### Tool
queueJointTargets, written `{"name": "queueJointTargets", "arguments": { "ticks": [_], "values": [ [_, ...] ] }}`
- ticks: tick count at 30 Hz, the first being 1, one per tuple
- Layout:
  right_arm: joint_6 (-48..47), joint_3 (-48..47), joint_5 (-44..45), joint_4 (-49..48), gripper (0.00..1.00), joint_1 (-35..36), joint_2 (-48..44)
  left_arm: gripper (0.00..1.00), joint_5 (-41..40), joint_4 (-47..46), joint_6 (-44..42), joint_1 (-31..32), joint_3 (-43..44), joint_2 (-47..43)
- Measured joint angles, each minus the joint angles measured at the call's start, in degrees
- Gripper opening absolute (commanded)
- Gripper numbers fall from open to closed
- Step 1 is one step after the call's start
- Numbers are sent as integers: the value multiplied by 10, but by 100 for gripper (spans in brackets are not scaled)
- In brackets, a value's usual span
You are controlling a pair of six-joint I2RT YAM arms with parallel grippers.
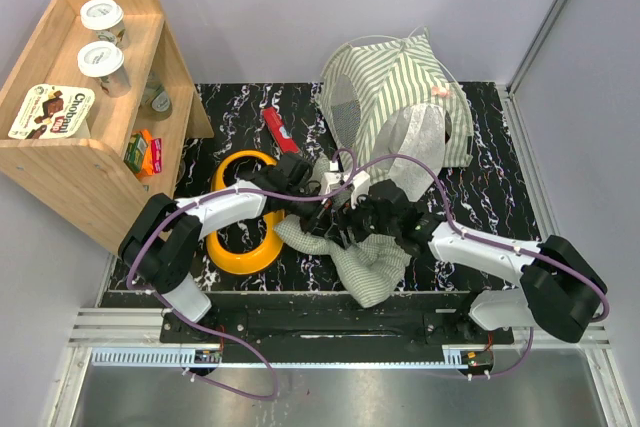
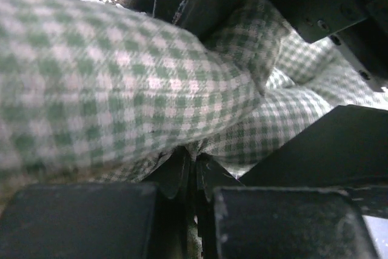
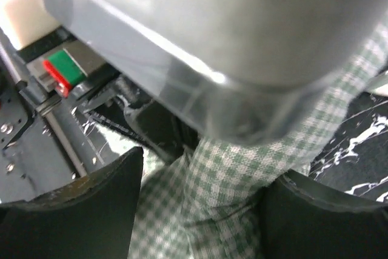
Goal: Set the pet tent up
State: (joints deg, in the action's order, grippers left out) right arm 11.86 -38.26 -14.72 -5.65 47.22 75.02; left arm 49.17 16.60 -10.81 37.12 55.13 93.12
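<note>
The pet tent stands at the back right of the table, green-and-white striped, with its round mesh window facing left and lace at the front. In front of it lies the small-checked green-and-white cushion, bunched between both arms. My left gripper is shut on a fold of the cushion; its fingertips pinch the cloth. My right gripper stands open, and the cushion fills the gap between its fingers. A blurred grey part of the left arm hangs close above.
A yellow ring-shaped bowl lies under the left arm. A red object lies behind it. A wooden shelf with cups and snack boxes stands at the far left. The black marbled mat covers the table.
</note>
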Motion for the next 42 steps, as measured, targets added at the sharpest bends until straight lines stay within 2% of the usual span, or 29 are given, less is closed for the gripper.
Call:
{"name": "queueJointTargets", "arguments": {
  "ticks": [4, 6, 9, 10, 15, 18, 20, 26, 29, 36, 42],
  "values": [
    [-12, 20, 42, -39, 36, 10, 2, 0, 3, -2, 16, 0, 0, 0],
    [-9, 31, 41, -59, 25, 16, -1, 0, -8, -4, 5, 0, 0, 0],
    [-16, 43, 47, -68, 3, 20, -12, 0, -12, 0, 0, -1, 0, 0],
    [-19, 44, 50, -68, 0, 20, -13, 7, -14, 2, -2, -2, 1, 0],
    [-24, 44, 66, -65, 0, 22, -17, 35, -39, 23, -25, -6, 18, -2],
    [-20, 40, 73, -49, 0, 23, -16, 48, -47, 49, -53, -18, 39, -13],
    [-14, 40, 78, -36, 0, 23, -7, 53, -39, 62, -68, -28, 68, -29],
    [9, 27, 75, 2, 0, 7, -10, 57, -16, 91, -127, -64, 170, -91],
    [21, 10, 73, 55, 0, -2, -33, 57, -15, 106, -134, -83, 208, -107],
    [37, -78, 74, 233, 0, -10, -120, 59, -50, 112, -103, -149, 310, -76],
    [35, -189, 84, 294, 0, -50, -221, 60, -96, 111, -102, -191, 336, -53]
  ]
}}
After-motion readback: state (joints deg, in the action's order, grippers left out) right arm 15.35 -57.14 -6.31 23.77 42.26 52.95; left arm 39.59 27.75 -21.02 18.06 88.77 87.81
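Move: The gingham cushion is bunched between the two nearly touching grippers, its fold in the left fingers and between the open right ones; its middle is some 5 cm back, 2 cm right and 4 cm below the right hand, and 4 cm back, 6 cm right and 3 cm below the left. The tent stands about 24 cm ahead and 12 cm right of the right hand. From the left hand, the yellow tray is 4 cm ahead, 20 cm left; the red box 22 cm ahead, 12 cm left, both 8 cm lower. Staying almost in place, the right hand shuts its wide-open fingers on the bunched fold of the cushion, and once it has the pinch the left fingers open, let go and pull clear, rising some 20 cm and going forward nearly as far with a little left, the wrist turning about 40 degrees so that the fingers swing forward. The right hand keeps its pinch, edges right and dips slightly, then lifts the cushion quickly some 17 cm, drifting about 7 cm to its right. ##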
